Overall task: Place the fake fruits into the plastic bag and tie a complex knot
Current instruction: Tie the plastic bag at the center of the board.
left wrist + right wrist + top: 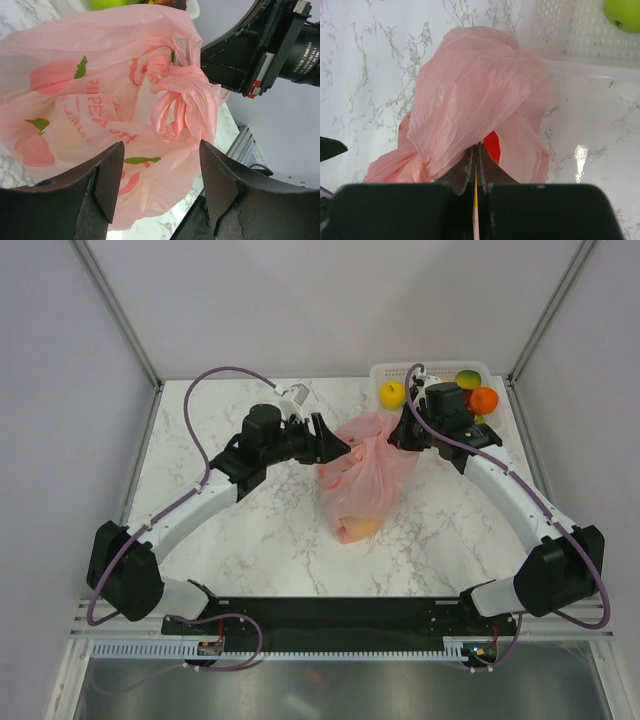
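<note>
The pink plastic bag (362,475) lies in the middle of the marble table, with fake fruits showing through its lower end (360,530). Its handles are twisted into a knot (175,100) at the top. My left gripper (161,145) is open just short of the knot, with nothing between its fingers; in the top view it (340,447) sits at the bag's upper left. My right gripper (476,146) is shut on a thin strip of the bag's plastic at the upper right (398,435). A red fruit (491,145) shows through the plastic just past the right fingertips.
A white lattice basket (400,371) stands at the back right, holding a yellow fruit (392,393), a green one (467,379) and an orange one (483,400). The right wrist view shows its wall (580,35) and the green fruit (622,12) just beyond the bag.
</note>
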You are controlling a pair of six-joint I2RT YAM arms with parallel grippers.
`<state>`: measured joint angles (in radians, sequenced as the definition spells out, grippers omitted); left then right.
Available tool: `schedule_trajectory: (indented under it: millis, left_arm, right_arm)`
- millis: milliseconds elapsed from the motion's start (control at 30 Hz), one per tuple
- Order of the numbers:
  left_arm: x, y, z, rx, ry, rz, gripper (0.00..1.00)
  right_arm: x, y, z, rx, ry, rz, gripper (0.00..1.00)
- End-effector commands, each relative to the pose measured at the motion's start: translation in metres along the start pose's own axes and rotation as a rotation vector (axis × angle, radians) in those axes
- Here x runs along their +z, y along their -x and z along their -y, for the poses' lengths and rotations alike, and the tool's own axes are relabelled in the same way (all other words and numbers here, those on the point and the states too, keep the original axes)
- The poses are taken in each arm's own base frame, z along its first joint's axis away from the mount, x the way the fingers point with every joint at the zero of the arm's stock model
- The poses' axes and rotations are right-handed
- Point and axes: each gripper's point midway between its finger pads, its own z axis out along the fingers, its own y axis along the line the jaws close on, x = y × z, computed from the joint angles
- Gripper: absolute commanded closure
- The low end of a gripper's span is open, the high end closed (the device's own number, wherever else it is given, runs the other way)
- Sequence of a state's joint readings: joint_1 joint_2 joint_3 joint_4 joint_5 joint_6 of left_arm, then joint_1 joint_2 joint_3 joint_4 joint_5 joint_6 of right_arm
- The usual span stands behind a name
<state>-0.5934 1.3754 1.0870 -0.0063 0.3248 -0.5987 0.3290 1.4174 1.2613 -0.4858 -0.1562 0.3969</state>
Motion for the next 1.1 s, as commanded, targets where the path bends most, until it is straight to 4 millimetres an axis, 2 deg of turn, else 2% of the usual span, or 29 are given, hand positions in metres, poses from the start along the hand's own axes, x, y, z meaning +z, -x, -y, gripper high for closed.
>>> schedule_trajectory:
  millis: [0, 300, 400, 633, 733, 867, 967, 1000, 1067]
  left_arm:
    - [0.005, 0.011, 0.029, -0.054, -0.161, -0.017, 0.31]
    - [0.027, 0.003, 0.019, -0.198, -0.191, -0.033, 0.33]
    - [0.030, 0.005, 0.024, -0.210, -0.219, -0.031, 0.37]
    - [0.043, -0.005, 0.016, -0.260, -0.226, -0.064, 0.46]
    - [0.045, -0.008, 0.015, -0.282, -0.236, -0.075, 0.42]
    - [0.046, -0.010, 0.013, -0.311, -0.247, -0.079, 0.42]
    - [0.046, -0.012, 0.014, -0.351, -0.281, -0.070, 0.52]
    - [0.048, -0.013, 0.014, -0.371, -0.299, -0.067, 0.61]
    - [0.048, -0.015, 0.016, -0.389, -0.326, -0.071, 0.71]
  right_arm:
    - [-0.005, 0.018, -0.005, -0.006, 0.011, 0.059, 1.00]
    - [-0.007, 0.018, -0.007, -0.009, 0.016, 0.060, 1.00]
    - [-0.006, 0.018, -0.006, -0.011, 0.017, 0.060, 1.00]
    - [-0.006, 0.017, -0.008, -0.009, 0.024, 0.058, 1.00]
    - [-0.006, 0.018, -0.008, -0.008, 0.026, 0.057, 1.00]
    - [-0.007, 0.018, -0.008, -0.010, 0.025, 0.059, 1.00]
    - [-0.007, 0.019, -0.008, -0.012, 0.023, 0.063, 1.00]
    - [-0.007, 0.019, -0.008, -0.012, 0.023, 0.064, 1.00]
    - [-0.006, 0.018, -0.008, -0.013, 0.025, 0.061, 1.00]
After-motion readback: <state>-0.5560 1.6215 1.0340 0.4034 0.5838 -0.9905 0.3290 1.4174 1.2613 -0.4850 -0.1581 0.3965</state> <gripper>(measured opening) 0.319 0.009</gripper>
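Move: The twisted loop of the plastic bag that my left hand is after hangs about 6 cm to its right, some 2 cm ahead and 3 cm lower. The right gripper, still shut on the gathered plastic, is roughly 11 cm to my left hand's right, 4 cm farther out and 4 cm lower. The bag's fruit-filled bottom lies some 13 cm back, 6 cm right and 20 cm below. From my right hand the loop is about 6 cm left and 2 cm back, nearly level. My left hand eases rightward by about 5 cm, sinking some 3 cm with a touch of forward, to bring its fingertips to the hanging lower end of the bag's loop. On the way I roll the wrist some 20 degrees, swing the fingers to point a little more to the right, and narrow them from well open to about a third, around the loop's strand. My right hand stays put, keeping its shut grip on the plastic. ##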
